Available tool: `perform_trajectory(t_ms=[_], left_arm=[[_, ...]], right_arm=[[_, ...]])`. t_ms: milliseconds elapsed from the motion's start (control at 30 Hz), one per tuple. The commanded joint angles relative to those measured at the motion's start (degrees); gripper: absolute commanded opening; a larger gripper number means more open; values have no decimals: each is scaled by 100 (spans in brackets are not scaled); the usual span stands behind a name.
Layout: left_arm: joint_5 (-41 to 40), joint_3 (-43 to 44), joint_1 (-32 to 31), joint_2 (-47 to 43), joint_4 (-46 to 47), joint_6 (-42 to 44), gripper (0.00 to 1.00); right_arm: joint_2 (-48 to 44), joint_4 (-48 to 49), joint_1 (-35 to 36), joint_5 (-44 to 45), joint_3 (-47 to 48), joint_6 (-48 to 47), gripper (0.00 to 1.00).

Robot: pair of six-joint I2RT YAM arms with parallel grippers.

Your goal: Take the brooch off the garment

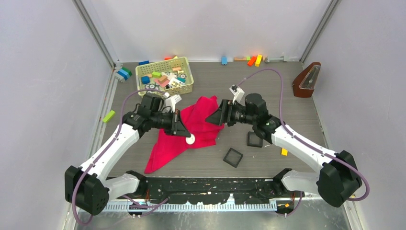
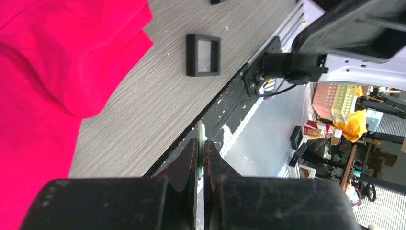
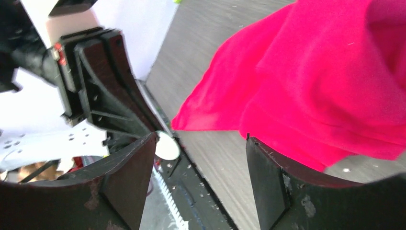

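Observation:
The crimson-pink garment (image 1: 167, 148) lies crumpled mid-table; it also shows in the left wrist view (image 2: 48, 72) and the right wrist view (image 3: 325, 72). My left gripper (image 1: 186, 132) is shut on the brooch (image 1: 190, 140), a small pale round disc. In the left wrist view the brooch (image 2: 200, 132) shows edge-on between the closed fingers of the gripper (image 2: 201, 143), apart from the cloth. My right gripper (image 1: 215, 117) is open and empty over the garment's right upper part. In the right wrist view the brooch (image 3: 166, 145) shows beyond that gripper (image 3: 201, 139).
Two black square trays (image 1: 233, 157) (image 1: 254, 139) lie right of the garment; one shows in the left wrist view (image 2: 203, 55). A yellow basket (image 1: 166, 92) of toy blocks stands at the back left. A brown wedge-shaped object (image 1: 306, 80) stands back right. Loose blocks (image 1: 253, 60) line the back wall.

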Motion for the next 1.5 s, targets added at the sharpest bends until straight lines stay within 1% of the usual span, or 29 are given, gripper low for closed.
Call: perform_trajectory(t_ms=[0,67,133,233,300,533,633,867,1000,1133,1300,1467], left_arm=[[787,-309,54,-366,1425,-952,0],[1028,-419,55,-412,1950,-1366,0],[1222,-541,55,-458,2493,-1769,0],[1328,-653,55,-550,2982,-2150,0],[1313,-633,55,-596,3053,-2222,0],[1401,-677,55,-656,3575,-2708,0],[1447,-700,55,-676,3727,-2834,0],[1481,-682,55,-776,3704,-2877,0],[1504,-716,55,-794,3697,-2861,0],[1531,-752,55,-812,3634,-2812,0],[1552,-753,55,-814,3626,-2802,0],[1574,-748,55,-795,3633,-2773,0]], right_arm=[[-439,1707,19,-987,-619,692,71],[-504,2270,27,-1223,-862,972,66],[-526,2633,40,-1370,-1018,1171,62],[-560,2814,68,-1450,-1108,1323,56],[-580,2860,114,-1441,-1122,1398,51],[-601,3427,372,-1507,-1195,1660,47],[-576,3527,422,-1515,-1158,1713,42],[-495,3447,518,-1467,-1032,1711,35],[-468,3092,550,-1312,-925,1579,31],[-436,2921,567,-1199,-878,1538,29],[-379,2891,605,-1147,-836,1515,33],[-290,2822,656,-1093,-761,1497,34]])
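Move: The brooch, already off the garment, sits in the left fingertips, its middle about 2 cm right of that hand and 1 cm below. Seen from the right hand, the brooch is some 7 cm back, 8 cm left and 5 cm lower; the right fingertips are thus about 7 cm ahead, 10 cm right and 4 cm above the left hand. From the left hand, the garment's middle lies 9 cm ahead, 2 cm left, and the nearer black frame 20 cm right, 1 cm back, both about 16 cm below. The brooch is carried up some 9 cm and slightly right in the left hand's kept pinch, those fingers tilting about 25 degrees up to level. To meet it, the right hand draws back about 8 cm, rising and easing left, swings counter-clockwise to point across at the left hand, and narrows its wide-open fingers to about a third without shutting. ##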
